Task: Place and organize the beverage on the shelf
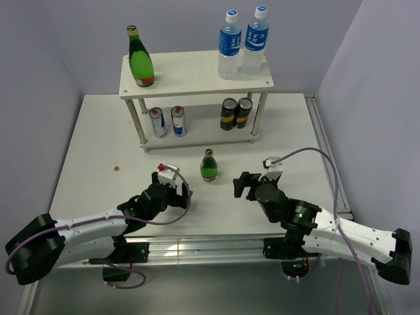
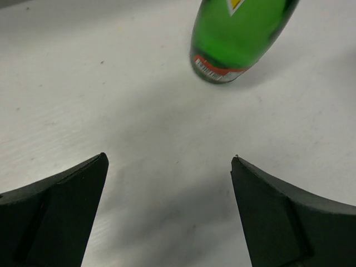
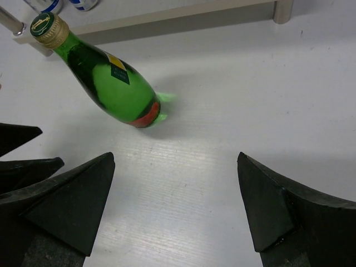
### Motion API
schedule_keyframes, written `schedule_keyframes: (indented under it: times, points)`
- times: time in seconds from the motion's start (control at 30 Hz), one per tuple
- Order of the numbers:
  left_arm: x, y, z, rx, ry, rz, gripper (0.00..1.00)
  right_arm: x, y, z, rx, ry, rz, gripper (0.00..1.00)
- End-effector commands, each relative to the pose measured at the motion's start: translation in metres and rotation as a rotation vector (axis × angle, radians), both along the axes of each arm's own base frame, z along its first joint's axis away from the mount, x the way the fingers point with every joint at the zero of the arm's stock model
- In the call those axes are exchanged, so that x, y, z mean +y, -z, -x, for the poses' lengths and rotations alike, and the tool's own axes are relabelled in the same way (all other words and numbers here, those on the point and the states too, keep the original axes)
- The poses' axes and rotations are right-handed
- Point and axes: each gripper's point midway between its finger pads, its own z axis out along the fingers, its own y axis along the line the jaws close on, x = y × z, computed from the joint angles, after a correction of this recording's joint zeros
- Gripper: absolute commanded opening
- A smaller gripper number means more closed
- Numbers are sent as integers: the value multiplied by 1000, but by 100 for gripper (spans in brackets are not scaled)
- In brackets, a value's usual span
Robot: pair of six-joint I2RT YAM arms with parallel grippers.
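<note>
A small green glass bottle [image 1: 209, 166] stands upright on the white table in front of the shelf [image 1: 197, 73]; it also shows as the green bottle [image 2: 236, 36] in the left wrist view and the green bottle [image 3: 111, 82] in the right wrist view. My left gripper [image 1: 172, 180] is open to the bottle's left, a short way off. To the bottle's right, my right gripper [image 1: 244, 185] is open too, nothing between its fingers. The shelf's top board carries a taller green bottle [image 1: 140, 60] and two water bottles [image 1: 242, 43]. Its lower board holds two silver-blue cans [image 1: 168, 121] and two black cans [image 1: 235, 113].
A small brown spot [image 1: 115, 168] marks the table at the left. The table's metal edge rail [image 1: 326, 157] runs along the right side. Purple walls stand behind the shelf and on both sides.
</note>
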Motion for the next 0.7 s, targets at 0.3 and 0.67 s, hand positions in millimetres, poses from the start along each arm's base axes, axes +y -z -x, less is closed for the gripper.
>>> schedule_keyframes:
  times: [0.3,0.67]
  points:
    - [-75,-46,-21,-117,114,350,99,-8,-5,-2,-11,44,-22,98]
    - [-121,-24,-70,-156,62,337,99,-7,-2,-2,-5,41,-12,98]
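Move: The green bottle still on the table stands about 12 cm to the left hand's right and 8 cm ahead, its middle roughly 2 cm above the hand. Two silver cans on the lower shelf are some 27 cm ahead of this hand, one about 1 cm to its right, the other 8 cm to its left, both about 2 cm higher. From the right hand the bottle lies about 7 cm ahead, 12 cm left and 5 cm lower. Rightward across the table, then increasingly forward as well, the left hand closes in on the standing green bottle, covering about 10 cm right and 5 cm forward. It makes a small hop of some 2 cm, then sinks to just below its starting height, its left side dipping by roughly 15 degrees. The fingers stay wide open, short of taking hold, with the bottle coming up before them. ##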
